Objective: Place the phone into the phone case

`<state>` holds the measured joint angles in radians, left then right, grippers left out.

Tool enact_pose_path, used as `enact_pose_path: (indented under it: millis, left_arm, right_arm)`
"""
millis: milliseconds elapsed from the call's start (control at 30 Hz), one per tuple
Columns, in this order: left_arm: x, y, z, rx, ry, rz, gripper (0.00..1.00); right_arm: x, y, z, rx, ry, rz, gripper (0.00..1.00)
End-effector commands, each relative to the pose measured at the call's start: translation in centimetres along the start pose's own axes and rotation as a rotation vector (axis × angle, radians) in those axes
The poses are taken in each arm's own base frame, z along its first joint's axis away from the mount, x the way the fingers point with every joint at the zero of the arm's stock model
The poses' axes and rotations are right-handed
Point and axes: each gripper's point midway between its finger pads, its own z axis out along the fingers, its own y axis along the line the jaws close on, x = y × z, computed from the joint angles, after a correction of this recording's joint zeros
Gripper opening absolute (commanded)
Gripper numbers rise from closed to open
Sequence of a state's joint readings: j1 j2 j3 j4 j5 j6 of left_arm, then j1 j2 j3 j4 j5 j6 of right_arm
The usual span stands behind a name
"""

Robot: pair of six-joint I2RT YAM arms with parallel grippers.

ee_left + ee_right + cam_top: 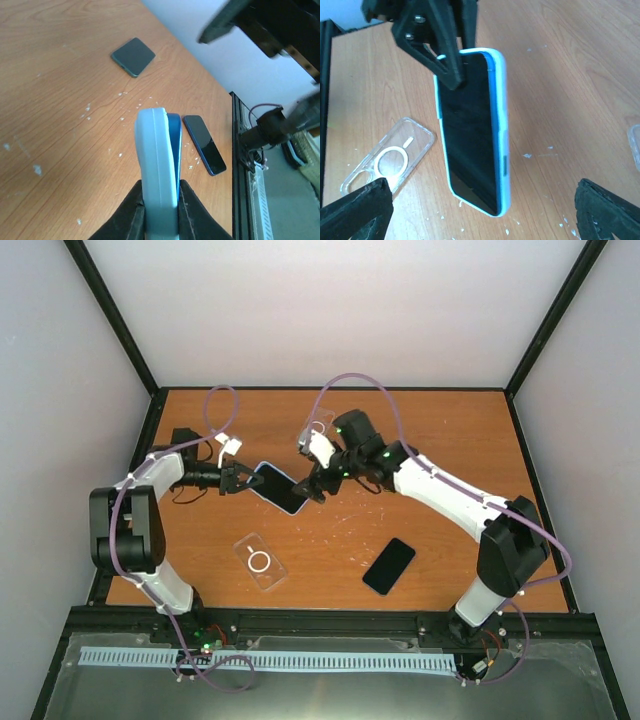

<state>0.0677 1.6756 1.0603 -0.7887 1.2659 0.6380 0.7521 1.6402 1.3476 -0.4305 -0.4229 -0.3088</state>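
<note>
A dark-screened phone (470, 130) sits inside a light-blue phone case (503, 125), held up off the wooden table (330, 430). My left gripper (161, 212) is shut on one end of the cased phone; its fingers (442, 60) pinch the case front and back. In the left wrist view the phone's blue edge (174, 140) shows beside the case wall (155, 160). My right gripper (482, 212) stands wide open at the cased phone's free end, its fingertips well apart from it on both sides. From above, both grippers meet at the phone (282, 490).
A clear case (260, 562) with a white ring lies on the table near the front. A second dark phone (389, 566) lies flat towards the front right. Another dark flat object (132, 56) lies farther off in the left wrist view. White specks dot the wood.
</note>
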Motion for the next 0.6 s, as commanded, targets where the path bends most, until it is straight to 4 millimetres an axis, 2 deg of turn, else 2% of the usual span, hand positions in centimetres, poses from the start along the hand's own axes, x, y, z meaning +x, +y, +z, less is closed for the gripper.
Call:
enact_pose_path:
  millis: [0, 100, 200, 333, 467, 567]
  left_arm:
    - [-2.3, -5.4, 0.5, 0.117, -0.025, 0.216, 0.01]
    - [-2.8, -7.7, 1.1, 0.155, -0.017, 0.281, 0.01]
    - [-3.3, -9.1, 1.5, 0.168, -0.015, 0.331, 0.01]
    - [-3.5, -11.0, 2.0, 0.176, 0.009, 0.401, 0.01]
    - [-3.3, -12.3, 2.8, 0.183, 0.033, 0.444, 0.01]
    - [-3.5, -12.4, 2.8, 0.171, 0.035, 0.456, 0.01]
  right_arm:
    - [-0.7, 1.4, -2.5, -0.189, -0.064, 0.067, 0.94]
    - [-0.9, 2.4, -3.1, -0.247, -0.080, 0.052, 0.89]
    - [-1.2, 3.5, -3.6, -0.305, -0.098, 0.048, 0.84]
    - [-1.4, 3.8, -3.7, -0.319, -0.115, 0.053, 0.77]
    - [-1.9, 3.4, -3.4, -0.305, -0.125, 0.067, 0.65]
    - [-2.3, 3.5, -3.5, -0.295, -0.137, 0.064, 0.51]
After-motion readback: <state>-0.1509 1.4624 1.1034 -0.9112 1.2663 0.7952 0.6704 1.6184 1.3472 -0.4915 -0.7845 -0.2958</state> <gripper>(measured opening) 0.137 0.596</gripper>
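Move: My left hand grips the cased phone near its far-left end; the phone's middle is some 6 cm to the right, 2 cm back and 2 cm lower. My right fingers wait about 14 cm right, 3 cm back and 5 cm higher. From my right hand the cased phone's middle lies about 7 cm left, 1 cm ahead and 6 cm below; the near clear case is 14 cm left, 16 cm back, the far clear case 16 cm straight ahead, both about 20 cm below. I keep my left grip on the cased phone and carry it up, back and to the right, roughly 6 cm each way, swinging it clockwise and rolling it more on edge, about 20 degrees in all, towards my right fingers. My right hand slides slightly right, then draws back some 3 cm, rises about 2 and levels a little, closing its wide-open fingers partway around the free end. ##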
